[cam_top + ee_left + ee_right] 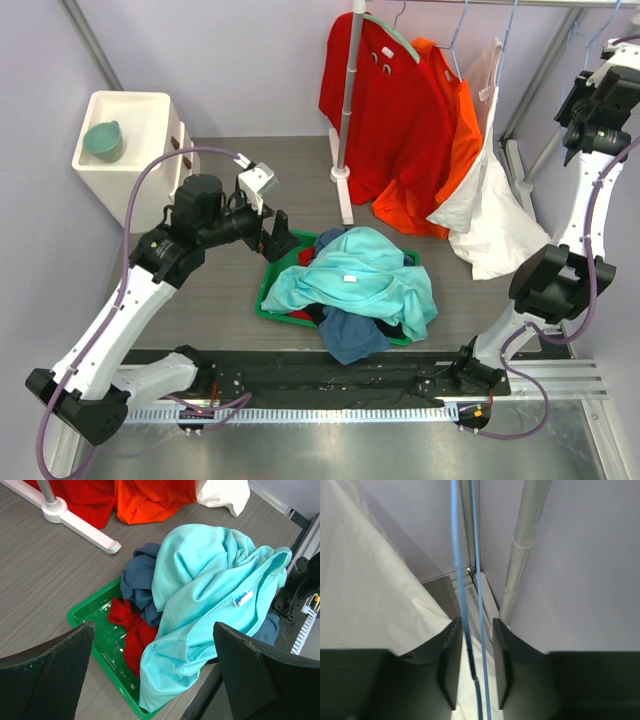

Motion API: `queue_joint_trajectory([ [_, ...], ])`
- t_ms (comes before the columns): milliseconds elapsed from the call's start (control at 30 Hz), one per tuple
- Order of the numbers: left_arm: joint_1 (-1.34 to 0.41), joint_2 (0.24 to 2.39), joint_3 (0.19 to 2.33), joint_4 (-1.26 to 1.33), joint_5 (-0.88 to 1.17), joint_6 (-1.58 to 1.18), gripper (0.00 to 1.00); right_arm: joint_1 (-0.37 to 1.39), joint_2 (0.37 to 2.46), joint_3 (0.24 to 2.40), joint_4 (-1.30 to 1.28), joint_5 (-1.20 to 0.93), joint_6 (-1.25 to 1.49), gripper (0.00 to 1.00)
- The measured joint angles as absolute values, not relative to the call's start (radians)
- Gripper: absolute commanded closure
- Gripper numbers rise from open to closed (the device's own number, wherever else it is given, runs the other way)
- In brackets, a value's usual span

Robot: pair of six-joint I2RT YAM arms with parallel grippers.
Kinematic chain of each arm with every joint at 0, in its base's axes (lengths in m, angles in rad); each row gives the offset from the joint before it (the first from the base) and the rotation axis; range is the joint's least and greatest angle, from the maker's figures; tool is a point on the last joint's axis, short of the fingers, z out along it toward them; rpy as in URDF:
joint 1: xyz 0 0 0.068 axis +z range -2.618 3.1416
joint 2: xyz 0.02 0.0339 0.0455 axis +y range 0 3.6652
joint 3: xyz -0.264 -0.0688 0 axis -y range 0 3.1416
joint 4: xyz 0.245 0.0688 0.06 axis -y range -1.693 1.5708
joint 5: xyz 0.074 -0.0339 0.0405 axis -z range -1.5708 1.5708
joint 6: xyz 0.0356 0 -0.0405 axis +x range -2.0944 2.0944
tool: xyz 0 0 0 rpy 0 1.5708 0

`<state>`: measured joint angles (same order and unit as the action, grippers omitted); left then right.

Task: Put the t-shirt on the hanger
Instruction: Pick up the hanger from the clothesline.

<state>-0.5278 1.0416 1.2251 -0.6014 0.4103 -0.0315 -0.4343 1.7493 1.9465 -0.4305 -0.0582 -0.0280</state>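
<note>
The light turquoise t-shirt (360, 275) lies crumpled on top of a clothes pile in a green tray (268, 300). In the left wrist view the t-shirt (210, 580) drapes over the tray's (100, 630) near edge, white label showing. My left gripper (280, 240) hovers over the tray's left side, wide open and empty (154, 627). My right gripper (598, 65) is raised at the top right by the rack. Its fingers (449, 660) straddle two thin pale-blue wires of the hanger (461, 580), with a gap on both sides.
A slate-blue garment (350, 335) and a red one (130, 630) lie under the t-shirt. Red (375, 100), orange (440, 150) and white (490, 220) garments hang on the rack, whose pole (343, 150) stands behind the tray. A white cabinet with a teal bowl (103, 140) stands far left.
</note>
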Motion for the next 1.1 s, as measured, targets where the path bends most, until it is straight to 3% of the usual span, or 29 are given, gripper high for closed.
queue_joint_trajectory([
  [67,-0.528,1.047,1.229,-0.602,0.404,-0.022,0.00,-0.434,1.753,1.944,-0.413,-0.065,-0.035,0.99],
  [533,-0.528,1.056,1.287,-0.604,0.369,0.035,0.00,-0.434,1.709,1.943,-0.305,-0.131,-0.040,0.99],
  [967,-0.528,1.058,1.317,-0.649,0.350,0.047,0.00,-0.434,1.282,1.723,-0.370,-0.088,-0.096,0.99],
  [1100,-0.528,1.058,1.327,-0.677,0.348,0.059,0.00,-0.434,1.183,1.650,-0.506,-0.068,-0.158,0.99],
])
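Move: The blue hanger stands right at the right hand: its near wire runs up through the partly closed gap, about 1 cm ahead of the finger point and level with it. The white shirt's middle hangs some 18 cm to the left, 5 cm farther out and about 15 cm lower; the orange shirt is about 30 cm left, 5 cm out, also some 15 cm lower. From the left hand the hanger wire lies roughly 62 cm right, 26 cm ahead and 8 cm higher. Barely creeping forward at first, the right hand shuts its fingers and pinches the hanger's near wire. It then rises, slowly at first, and from about 4 cm up draws back faster, reaching some 12 cm of height before sinking about 3 cm. It ends 15 cm back and 6 cm left, still pinching, having tipped up about 15 degrees on the way and rolled left side down. ##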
